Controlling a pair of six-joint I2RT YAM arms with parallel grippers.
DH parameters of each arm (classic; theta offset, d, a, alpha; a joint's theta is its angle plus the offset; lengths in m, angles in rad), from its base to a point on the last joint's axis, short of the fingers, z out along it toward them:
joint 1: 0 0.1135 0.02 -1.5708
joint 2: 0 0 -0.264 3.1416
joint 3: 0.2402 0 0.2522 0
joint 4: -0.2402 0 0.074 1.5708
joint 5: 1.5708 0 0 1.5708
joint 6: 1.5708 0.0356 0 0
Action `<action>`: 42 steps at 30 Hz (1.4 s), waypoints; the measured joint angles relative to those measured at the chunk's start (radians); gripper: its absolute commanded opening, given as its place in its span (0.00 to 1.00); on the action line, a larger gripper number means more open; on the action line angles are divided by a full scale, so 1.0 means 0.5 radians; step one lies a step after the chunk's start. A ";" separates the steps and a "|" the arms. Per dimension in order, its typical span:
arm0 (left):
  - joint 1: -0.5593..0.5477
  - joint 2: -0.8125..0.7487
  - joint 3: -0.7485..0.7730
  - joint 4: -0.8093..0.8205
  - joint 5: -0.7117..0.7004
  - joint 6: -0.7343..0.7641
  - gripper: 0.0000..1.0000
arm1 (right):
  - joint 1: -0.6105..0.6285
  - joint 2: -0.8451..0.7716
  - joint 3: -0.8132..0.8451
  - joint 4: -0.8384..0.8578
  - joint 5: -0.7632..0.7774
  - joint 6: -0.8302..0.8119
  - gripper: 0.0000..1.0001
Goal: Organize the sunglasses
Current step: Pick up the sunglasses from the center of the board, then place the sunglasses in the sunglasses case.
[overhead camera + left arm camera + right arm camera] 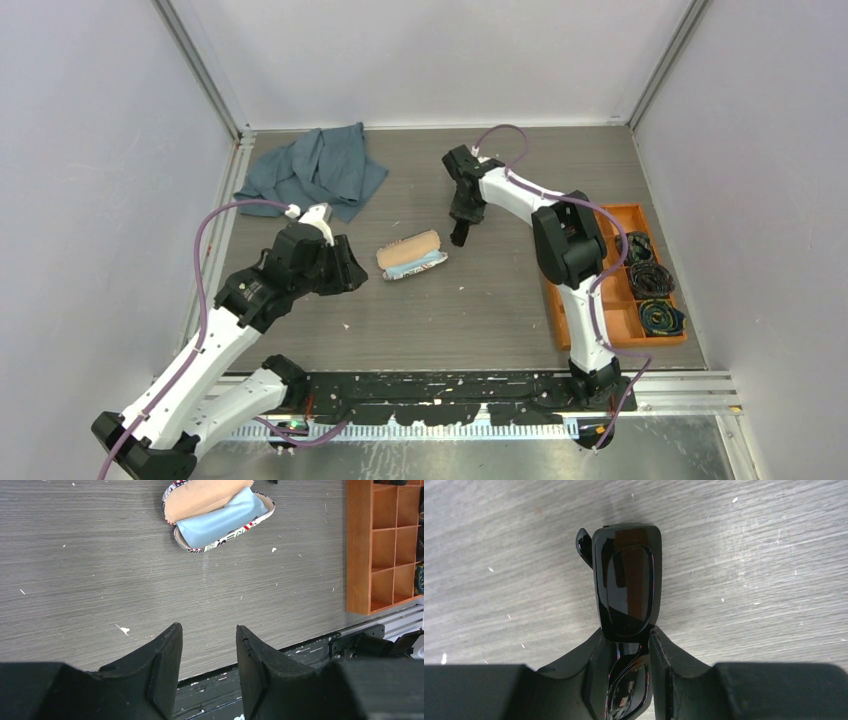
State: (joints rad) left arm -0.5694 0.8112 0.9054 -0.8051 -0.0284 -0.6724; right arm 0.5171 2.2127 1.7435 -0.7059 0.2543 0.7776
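Note:
The sunglasses (627, 580), glossy black with dark lenses, lie flat between the fingers of my right gripper (624, 634), which is shut on them at the bridge; one lens sticks out past the fingertips, just above the wood table. In the top view this gripper (458, 233) hangs right of the open patterned case (410, 256), which lies with its tan lid up and a light blue cloth (220, 520) inside. My left gripper (207, 626) is open and empty, on the other side of the case (215, 515).
An orange divided tray (625, 212) with black coiled bundles (650, 278) sits at the right, also at the right edge of the left wrist view as the tray (356, 555). A blue-grey cloth (315, 170) lies crumpled at the back left.

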 measured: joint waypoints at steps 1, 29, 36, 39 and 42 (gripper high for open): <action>0.000 0.000 0.000 0.000 0.000 -0.001 0.45 | 0.000 -0.014 -0.014 0.003 -0.014 -0.051 0.13; 0.226 0.072 0.239 -0.310 -0.128 -0.006 0.47 | 0.449 -1.122 -0.939 0.658 -0.546 -2.140 0.13; 0.372 0.058 0.244 -0.401 -0.116 -0.002 0.47 | 0.528 -0.959 -0.902 0.765 -0.800 -2.548 0.12; 0.381 0.056 0.244 -0.418 -0.115 -0.003 0.47 | 0.558 -0.838 -0.845 0.779 -0.868 -2.655 0.12; 0.385 0.052 0.244 -0.420 -0.116 -0.002 0.47 | 0.599 -0.756 -0.818 0.801 -0.882 -2.773 0.10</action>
State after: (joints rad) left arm -0.3767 0.8371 1.0275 -1.0149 -0.0864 -0.6735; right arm 0.8165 1.8347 1.3346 -0.3054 -0.1867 -0.6086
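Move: The right hand already grips the sunglasses by the bridge, low on the board. The open glasses case they go towards lies about 10 cm back and 12 cm to this hand's left, at roughly its height. The light-blue cloth sits in the case's near half, some 12 cm back and 11 cm left of the hand, and the grey-blue towel about 12 cm ahead and 35 cm left. From the raised left hand, the case is roughly 13 cm ahead, 9 cm right and 18 cm below. Keeping its pinch on the bridge, the right hand lifts the sunglasses off the board, going up about 12 cm while drawing back, then swings left over the open case and sinks some 4 cm towards it, the wrist turning roughly 95 degrees counter-clockwise on the way. The empty left hand shifts about 6 cm to its left, away from the case. ##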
